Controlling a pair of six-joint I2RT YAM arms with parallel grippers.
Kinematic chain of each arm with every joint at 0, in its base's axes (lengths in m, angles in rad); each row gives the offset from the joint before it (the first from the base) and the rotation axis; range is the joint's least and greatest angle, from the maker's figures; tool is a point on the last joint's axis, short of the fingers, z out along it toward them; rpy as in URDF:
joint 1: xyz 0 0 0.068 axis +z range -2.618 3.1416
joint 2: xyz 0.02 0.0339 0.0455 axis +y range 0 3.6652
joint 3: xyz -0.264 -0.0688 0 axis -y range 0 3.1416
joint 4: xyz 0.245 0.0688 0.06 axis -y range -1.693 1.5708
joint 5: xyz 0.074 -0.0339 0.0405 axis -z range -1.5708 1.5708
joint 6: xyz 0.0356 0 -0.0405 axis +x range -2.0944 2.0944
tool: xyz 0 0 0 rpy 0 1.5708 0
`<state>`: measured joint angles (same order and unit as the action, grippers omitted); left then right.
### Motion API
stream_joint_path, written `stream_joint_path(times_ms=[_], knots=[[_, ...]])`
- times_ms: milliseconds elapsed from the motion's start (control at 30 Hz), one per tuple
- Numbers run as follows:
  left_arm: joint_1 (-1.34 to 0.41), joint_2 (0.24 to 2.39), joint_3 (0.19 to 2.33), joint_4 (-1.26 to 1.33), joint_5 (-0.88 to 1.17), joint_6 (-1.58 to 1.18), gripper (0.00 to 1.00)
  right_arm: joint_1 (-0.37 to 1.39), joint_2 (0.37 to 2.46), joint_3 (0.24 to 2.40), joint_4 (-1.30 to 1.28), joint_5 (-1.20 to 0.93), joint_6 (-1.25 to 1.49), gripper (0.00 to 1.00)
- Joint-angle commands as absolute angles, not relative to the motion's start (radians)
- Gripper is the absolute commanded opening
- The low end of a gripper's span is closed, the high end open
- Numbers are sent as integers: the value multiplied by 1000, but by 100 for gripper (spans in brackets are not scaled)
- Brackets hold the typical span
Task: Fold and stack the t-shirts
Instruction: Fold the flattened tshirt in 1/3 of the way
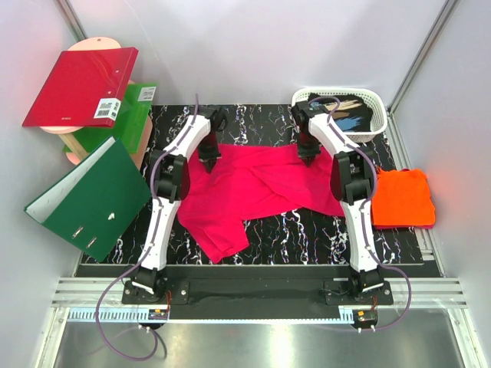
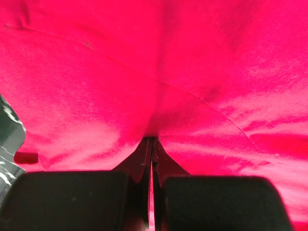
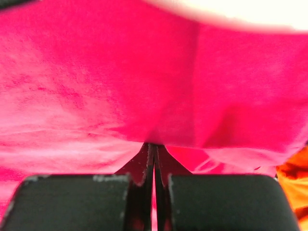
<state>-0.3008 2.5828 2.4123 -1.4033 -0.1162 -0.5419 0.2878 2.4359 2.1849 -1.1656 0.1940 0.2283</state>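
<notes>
The magenta-pink t-shirt (image 1: 261,188) lies spread and rumpled across the black marbled table (image 1: 322,234), with one corner trailing toward the front left. My left gripper (image 1: 209,162) is on its back left part, in from the edges. In the left wrist view the left gripper (image 2: 152,139) is shut, with pink cloth (image 2: 159,72) bunched at its tips. My right gripper (image 1: 307,157) is on the back right part, well in from the right edge, and in the right wrist view the right gripper (image 3: 154,144) is shut on the cloth (image 3: 120,82) too. The orange t-shirt (image 1: 403,198) lies folded at the table's right edge, and a corner of this orange shirt (image 3: 296,183) also shows in the right wrist view.
A white basket (image 1: 370,132) holding dark items stands at the back right, close behind the right arm. A red ring binder (image 1: 80,86) rests on a small stand at the back left. One green binder (image 1: 126,119) leans there, and another green binder (image 1: 88,201) overhangs the table's left edge.
</notes>
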Motion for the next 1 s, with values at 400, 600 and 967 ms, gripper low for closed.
stream_joint_path(times_ms=[400,600,967], knots=[[-459,2064,1923,-1275,-74,-469,0,285,1987,1789,-1052,54,247,0],[-486,1991,1622,-1229,-77,-499,0,284,1921,1586,-1058,84,284,0],[-488,1867,1439,-1218,-61,-496,81,131,1842,1468,-1040,-72,307,60]])
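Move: The left hand's shut fingertips rest on the pink-red t-shirt, and the shirt's near flap lies some 28 cm back and 6 cm right of them, about 1 cm lower. From the right hand, also on the cloth, the shirt's near right corner is roughly 20 cm back and 9 cm right, about 1 cm lower. The orange shirt lies about 15 cm back and 30 cm right of the right hand, the white basket some 20 cm ahead and 12 cm right. After a last centimetre forward, both hands lift their shut fingertips off the t-shirt and hop back over it towards its near edge in arcs about 10 cm high, the left some 19 cm towards the flap (bowing to its right on the way), the right some 13 cm and slightly right. Both come down to about 3 cm above where they began, fingers tipping in towards the base by 5 to 10 degrees, and open over the cloth as they slow, the left wider than the right. ##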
